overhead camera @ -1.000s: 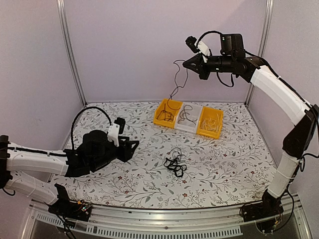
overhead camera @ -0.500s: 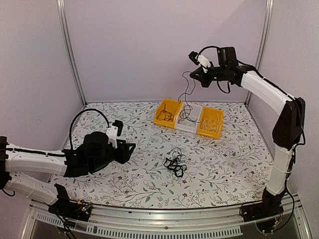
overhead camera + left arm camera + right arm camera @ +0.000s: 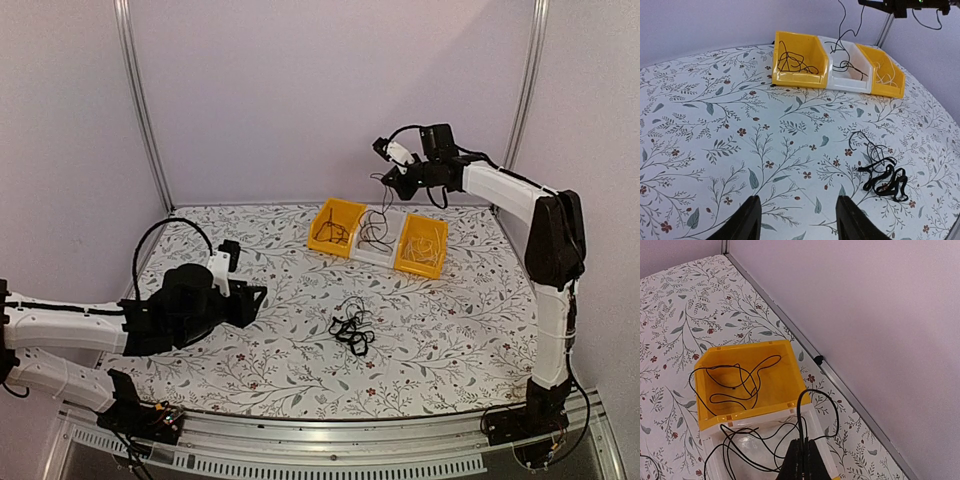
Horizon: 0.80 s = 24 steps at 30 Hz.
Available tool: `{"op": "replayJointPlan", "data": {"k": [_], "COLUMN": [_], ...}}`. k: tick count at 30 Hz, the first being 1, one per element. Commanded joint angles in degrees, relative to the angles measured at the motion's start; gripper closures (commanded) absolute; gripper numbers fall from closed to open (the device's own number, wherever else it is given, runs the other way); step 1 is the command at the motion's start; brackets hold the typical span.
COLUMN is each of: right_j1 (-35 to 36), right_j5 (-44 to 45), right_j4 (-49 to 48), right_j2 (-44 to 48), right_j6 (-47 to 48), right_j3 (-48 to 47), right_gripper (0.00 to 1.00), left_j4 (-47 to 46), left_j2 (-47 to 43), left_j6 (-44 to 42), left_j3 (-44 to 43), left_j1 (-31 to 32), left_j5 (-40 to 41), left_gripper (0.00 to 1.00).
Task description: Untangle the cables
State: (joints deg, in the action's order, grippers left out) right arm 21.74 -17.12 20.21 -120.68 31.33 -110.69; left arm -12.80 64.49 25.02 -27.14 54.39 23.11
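A tangled clump of thin black cables [image 3: 350, 330] lies on the flowered table, to the right of the fingers in the left wrist view [image 3: 881, 172]. My left gripper [image 3: 255, 300] hovers low to the clump's left, open with nothing between its fingers [image 3: 797, 205]. High at the back, my right gripper [image 3: 386, 180] is shut on one thin black cable [image 3: 383, 202]. That strand loops up from the closed tips [image 3: 801, 442] and trails down into the white bin [image 3: 755, 421], where it piles in coils [image 3: 842, 62].
Three bins stand in a row at the back: a yellow bin [image 3: 330, 245] holding a black cable [image 3: 735, 385], the white bin [image 3: 374, 258], and a second yellow bin [image 3: 415, 268] with pale wires. Walls and metal posts close the back and sides.
The right gripper has come down and towards the bins with its cable, and more of the strand now lies in the white bin. The left arm has drifted slightly to the left.
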Motion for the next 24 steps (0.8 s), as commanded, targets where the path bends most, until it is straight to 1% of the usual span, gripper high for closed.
{"op": "replayJointPlan", "data": {"k": [1, 5, 18, 24], "right_j1": [-0.6, -0.4, 2.4, 3.4], "right_j5": [1.7, -0.1, 0.0, 3.4], "right_j4": [-0.5, 2.2, 9.2, 9.9], "right_j2": [-3.2, -4.6, -9.6, -11.9], "right_j6": [2.5, 3.5, 5.1, 4.8], "right_j3": [1.7, 3.5, 4.5, 2.6], "right_gripper": [1.00, 1.00, 1.00, 1.00], "left_j4": [1.7, 2.2, 2.3, 2.2], "left_j2": [-0.9, -1.2, -1.2, -1.0], "left_j6": [1.6, 2.6, 3.9, 4.5], "left_j3": [0.9, 1.3, 1.8, 1.8], "left_j1": [0.6, 0.7, 0.7, 0.7], "left_j5": [1.0, 1.1, 1.4, 1.3], "left_gripper": [0.46, 0.46, 0.46, 0.46]}}
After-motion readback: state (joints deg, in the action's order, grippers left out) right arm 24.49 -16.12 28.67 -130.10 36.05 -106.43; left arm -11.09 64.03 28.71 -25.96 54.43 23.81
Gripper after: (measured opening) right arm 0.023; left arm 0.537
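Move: The white bin, where the black cable in the right gripper is headed, has its middle about 20 cm below that hand, some 4 cm back and 5 cm to the left. The left yellow bin is level with the hand and 19 cm left; the right yellow bin is 7 cm back and 9 cm right. The cable tangle lies roughly 30 cm back and 16 cm left. From the left gripper, the white bin is about 27 cm ahead and 34 cm right. Lower the right gripper about 15 cm into the white bin, easing it back some 4 cm as it sinks, and feed the hanging black cable down with it. Tip the fingers roughly 20 degrees more steeply downward on the way, and keep them shut on the cable. ##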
